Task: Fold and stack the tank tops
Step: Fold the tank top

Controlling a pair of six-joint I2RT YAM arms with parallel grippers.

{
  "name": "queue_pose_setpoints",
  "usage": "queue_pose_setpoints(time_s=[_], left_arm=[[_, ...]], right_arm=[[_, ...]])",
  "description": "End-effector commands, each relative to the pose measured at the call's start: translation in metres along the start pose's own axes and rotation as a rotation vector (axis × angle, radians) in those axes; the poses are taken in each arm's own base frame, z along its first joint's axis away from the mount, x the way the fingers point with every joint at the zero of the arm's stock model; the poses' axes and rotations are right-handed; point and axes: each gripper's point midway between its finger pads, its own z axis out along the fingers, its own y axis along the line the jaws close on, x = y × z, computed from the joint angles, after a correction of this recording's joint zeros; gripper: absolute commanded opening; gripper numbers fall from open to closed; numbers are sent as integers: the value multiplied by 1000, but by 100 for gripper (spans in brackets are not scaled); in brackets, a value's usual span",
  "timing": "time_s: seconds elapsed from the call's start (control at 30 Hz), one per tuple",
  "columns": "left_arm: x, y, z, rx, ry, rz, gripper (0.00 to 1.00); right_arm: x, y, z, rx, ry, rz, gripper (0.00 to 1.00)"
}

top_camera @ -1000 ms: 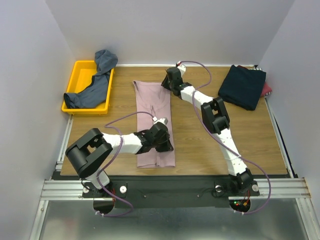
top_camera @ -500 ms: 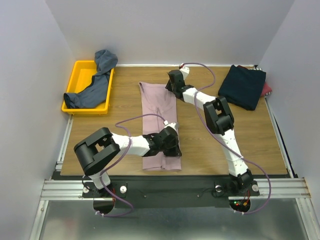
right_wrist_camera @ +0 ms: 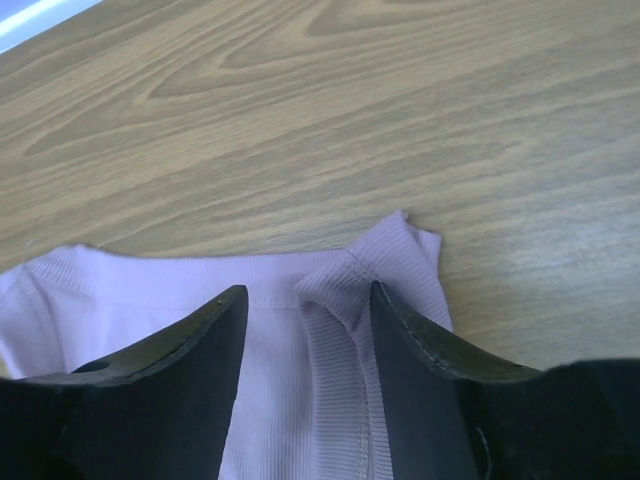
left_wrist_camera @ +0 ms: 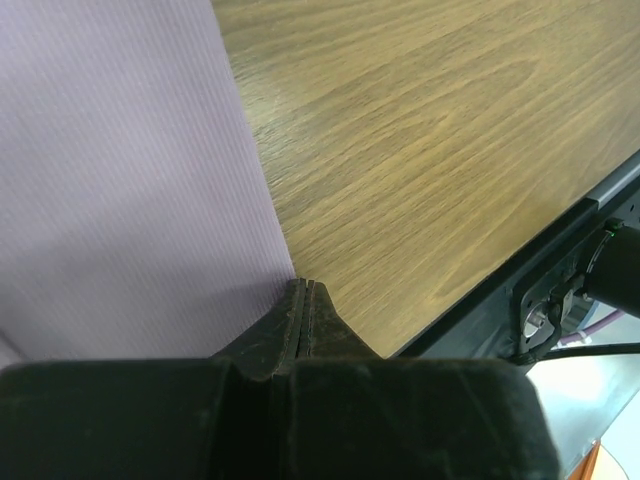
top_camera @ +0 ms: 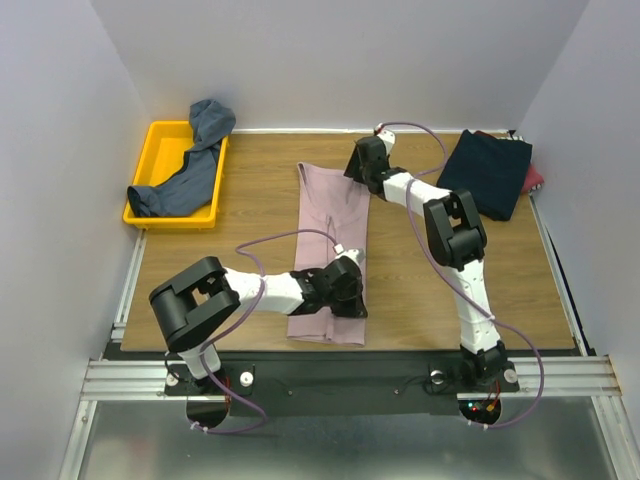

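The dusty pink tank top point(top_camera: 333, 230) lies as a long narrow strip down the middle of the table. My left gripper point(top_camera: 352, 297) is shut at its near right edge, with the cloth point(left_wrist_camera: 120, 180) meeting the closed tips point(left_wrist_camera: 303, 287). My right gripper point(top_camera: 362, 166) is open at the far right corner, its fingers point(right_wrist_camera: 205, 330) straddling a folded strap point(right_wrist_camera: 345, 290). The slate blue-grey tank top point(top_camera: 190, 170) hangs over the yellow tray. A folded dark navy top point(top_camera: 487, 172) lies at the far right, on a red one point(top_camera: 536, 180).
The yellow tray point(top_camera: 152, 140) stands at the far left corner. White walls enclose the table on three sides. Bare wood point(top_camera: 220, 250) lies between the tray and the pink top. The table's black front edge point(left_wrist_camera: 520, 270) is close to my left gripper.
Both grippers and the pink tank top have shifted to the right across the table. The top now lies slightly slanted, with its far end nearer the navy top.
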Motion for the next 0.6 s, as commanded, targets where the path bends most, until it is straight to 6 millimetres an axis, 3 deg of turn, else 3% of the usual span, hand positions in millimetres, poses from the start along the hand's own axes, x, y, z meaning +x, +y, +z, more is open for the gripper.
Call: queue_pose_setpoints(time_s=[0.0, 0.17, 0.23, 0.33, 0.5, 0.53, 0.57], left_arm=[[-37, -24, -23, 52, -91, 17, 2], [-77, -38, -51, 94, -192, 32, 27], [-91, -46, -62, 109, -224, 47, 30], [-120, -41, -84, 103, -306, 14, 31], [-198, 7, -133, -39, -528, -151, 28], [-218, 29, -146, -90, -591, -199, 26], [-235, 36, -156, -108, -635, -230, 25]], right_arm=[[-69, 58, -33, -216, -94, -7, 62], [-87, 78, -47, -290, -109, -20, 73], [-91, 80, -50, -307, -111, -16, 75], [-99, 81, -57, -319, -116, -3, 75], [-108, 89, -73, -362, -114, 1, 75], [-102, 88, -74, -363, -99, 1, 75], [-106, 89, -81, -376, -98, 9, 75]])
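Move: The tank top, folded lengthwise, lies with its middle about 15 cm ahead of the left hand and 8 cm to its left, 1 cm below; from the right hand that middle is some 21 cm back, 6 cm left and 2 cm below. Around table height, the yellow bin stands about 43 cm to the right hand's left and level with it, and the dark folded stack about 32 cm to its right, also level. The tank top is let go at its near right edge as the left fingers open partway; that hand rises about 15 cm, then sweeps forward and somewhat left over the cloth, turning some 20 degrees counter-clockwise. The right fingers, already parted at the far right corner, open wider while that hand lifts nearly 10 cm and drifts left towards the far edge's middle. ##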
